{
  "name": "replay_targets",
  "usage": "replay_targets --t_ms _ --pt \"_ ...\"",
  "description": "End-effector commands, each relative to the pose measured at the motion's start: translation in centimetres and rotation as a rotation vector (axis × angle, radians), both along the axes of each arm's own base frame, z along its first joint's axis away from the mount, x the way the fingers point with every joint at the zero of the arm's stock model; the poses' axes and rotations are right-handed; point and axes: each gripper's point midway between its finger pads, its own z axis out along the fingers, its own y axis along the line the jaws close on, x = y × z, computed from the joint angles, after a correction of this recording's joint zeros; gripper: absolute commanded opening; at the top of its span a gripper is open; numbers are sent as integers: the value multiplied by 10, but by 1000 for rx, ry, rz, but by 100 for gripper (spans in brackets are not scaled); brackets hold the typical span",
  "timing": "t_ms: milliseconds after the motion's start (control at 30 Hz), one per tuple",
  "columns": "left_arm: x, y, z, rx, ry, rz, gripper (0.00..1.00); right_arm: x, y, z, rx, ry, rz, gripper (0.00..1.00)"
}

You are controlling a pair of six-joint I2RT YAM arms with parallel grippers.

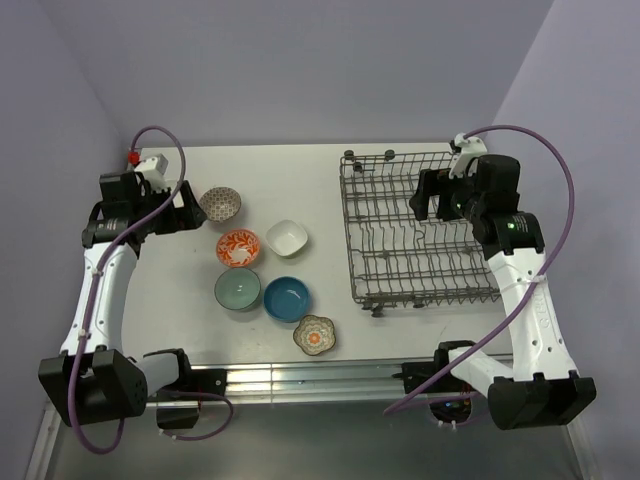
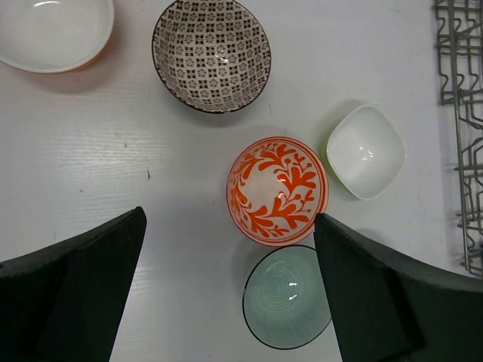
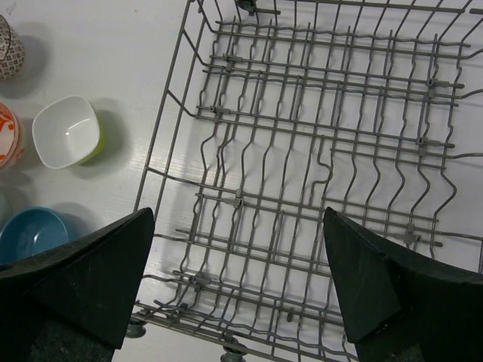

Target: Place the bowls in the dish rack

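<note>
Seven bowls sit on the white table left of the dish rack [image 1: 415, 232]: grey patterned [image 1: 219, 203], orange-white [image 1: 238, 247], white squarish [image 1: 286, 238], pale teal [image 1: 237, 289], deep blue [image 1: 287, 298], floral and round white. My left gripper [image 1: 188, 212] is open and empty, high beside the grey bowl. In the left wrist view the gripper [image 2: 229, 215] hangs over the orange-white bowl [image 2: 278, 190] and the teal bowl [image 2: 288, 296]. My right gripper [image 1: 428, 200] is open and empty above the rack, which holds no bowls [image 3: 317, 151]. The right wrist view shows the gripper [image 3: 238, 211] over the rack.
The left wrist view shows the round white bowl with an orange underside [image 2: 53, 30] left of the grey bowl [image 2: 211, 53]; the left arm hides it from the top camera. The rack's edge [image 2: 460, 113] lies right of the white squarish bowl [image 2: 366, 151]. Purple walls close the back and sides.
</note>
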Motion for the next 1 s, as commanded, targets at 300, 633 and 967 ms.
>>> replay_targets --t_ms 300,633,967 --pt "45 9 -18 -28 28 60 100 19 -5 42 0 -126 -42 100" --pt "94 15 -52 -136 83 196 87 37 0 40 73 -82 -70 100" --pt "114 11 -104 -212 189 234 71 41 6 65 113 -193 -52 100"
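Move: The patterned bowl lies about 17 cm ahead of the left hand, 5 cm to its right and some 19 cm below. On the table around it, the orange-and-white bowl is roughly 20 cm ahead and 9 cm left of the hand, the red bowl 5 cm ahead and 8 cm right, the white square bowl 7 cm ahead and 21 cm right. From the right hand, the patterned bowl is about 18 cm ahead, 55 cm left and 26 cm below. Down some 11 cm and forward about 9 cm, the empty left hand dives towards the near left side of the patterned bowl, tipping further down and swinging counter-clockwise some 15 degrees each while its left side dips; its fingers narrow from wide open to about three quarters. The right hand, open above the rack, eases forward and up about 3 cm each. ##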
